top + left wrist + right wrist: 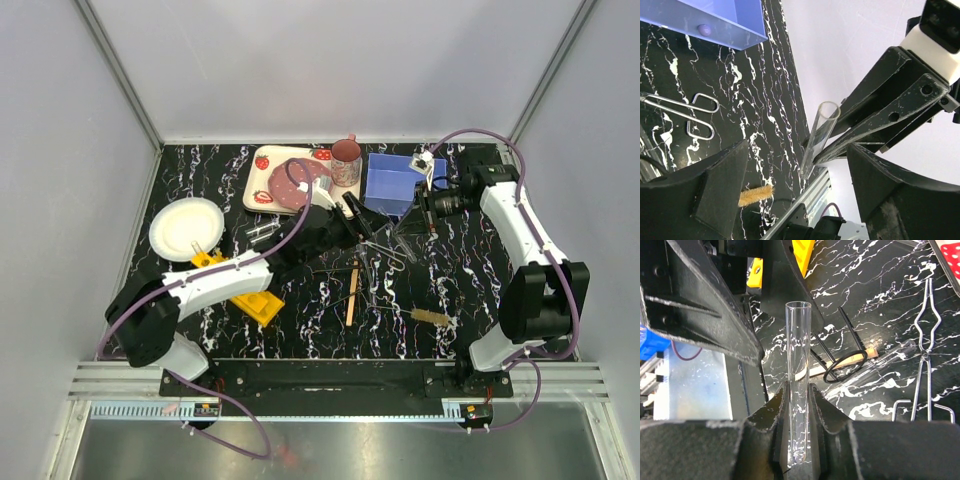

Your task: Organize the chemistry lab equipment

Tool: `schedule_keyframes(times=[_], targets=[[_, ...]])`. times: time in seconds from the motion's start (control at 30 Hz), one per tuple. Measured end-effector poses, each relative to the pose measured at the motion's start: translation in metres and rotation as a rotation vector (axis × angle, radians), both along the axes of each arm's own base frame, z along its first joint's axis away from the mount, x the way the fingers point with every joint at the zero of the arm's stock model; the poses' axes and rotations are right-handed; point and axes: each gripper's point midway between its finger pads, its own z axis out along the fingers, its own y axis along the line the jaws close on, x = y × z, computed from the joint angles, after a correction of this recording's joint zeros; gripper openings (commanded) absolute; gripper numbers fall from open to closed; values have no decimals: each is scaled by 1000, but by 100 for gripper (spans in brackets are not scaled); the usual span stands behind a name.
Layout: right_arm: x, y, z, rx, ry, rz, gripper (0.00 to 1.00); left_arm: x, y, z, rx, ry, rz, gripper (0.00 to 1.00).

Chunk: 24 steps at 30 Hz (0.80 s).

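Note:
My right gripper [799, 440] is shut on a clear glass tube [799, 355] and holds it slanted above the table; in the top view it [428, 210] is near the blue box. The tube also shows in the left wrist view [820, 132], between the right gripper's fingers. My left gripper [800, 200] is open and empty, facing the tube from close by; in the top view it [362, 222] is mid-table. Wire tongs [385, 250], a wooden stick [352, 290] and a tan brush [432, 318] lie on the table. The yellow rack [255, 303] lies under my left arm.
A blue box [395, 180] stands at the back, next to the strawberry-print tray [262, 160] with a pink plate and cup. A round white plate [186, 228] is at the left. More glass tubes [262, 232] lie near it. A black wire ring [845, 367] rests over the stick.

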Motion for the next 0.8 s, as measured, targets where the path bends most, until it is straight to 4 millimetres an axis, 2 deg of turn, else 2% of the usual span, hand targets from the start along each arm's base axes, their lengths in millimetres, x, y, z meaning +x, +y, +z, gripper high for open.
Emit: schedule_keyframes(times=[0.1, 0.23, 0.3, 0.57, 0.7, 0.8], targets=[[-2, 3, 0, 24, 29, -5, 16, 2, -8, 3, 4, -14, -2, 73], [-2, 5, -1, 45, 50, -10, 17, 4, -15, 8, 3, -35, -5, 58], [-3, 5, 0, 51, 55, -11, 16, 5, -17, 9, 7, -42, -7, 55], [-3, 6, -6, 54, 75, -20, 17, 7, -20, 0, 36, -52, -18, 33], [-6, 8, -9, 55, 80, -19, 18, 6, -22, 2, 30, -67, -29, 28], [-9, 9, -9, 55, 78, -15, 18, 4, -24, 5, 20, -73, -43, 29]])
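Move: The upright test tube is some 3 cm to the right of the left hand, about 1 cm ahead and 1 cm above. The right hand already grips its lower half, so its middle is directly over that hand's point, roughly 2 cm up. From the left hand, the tongs lie about 22 cm below, 5 cm ahead and 1 cm right; the blue box sits about 20 cm ahead, 9 cm right and 20 cm below. The left fingers come to the test tube just above the right hand's grip and narrow from wide open to about a quarter open, seeming to pinch the glass at the end, as that hand slides about 2.5 cm right. The right hand keeps its hold and eases roughly 1 cm back, left and down to meet them. ##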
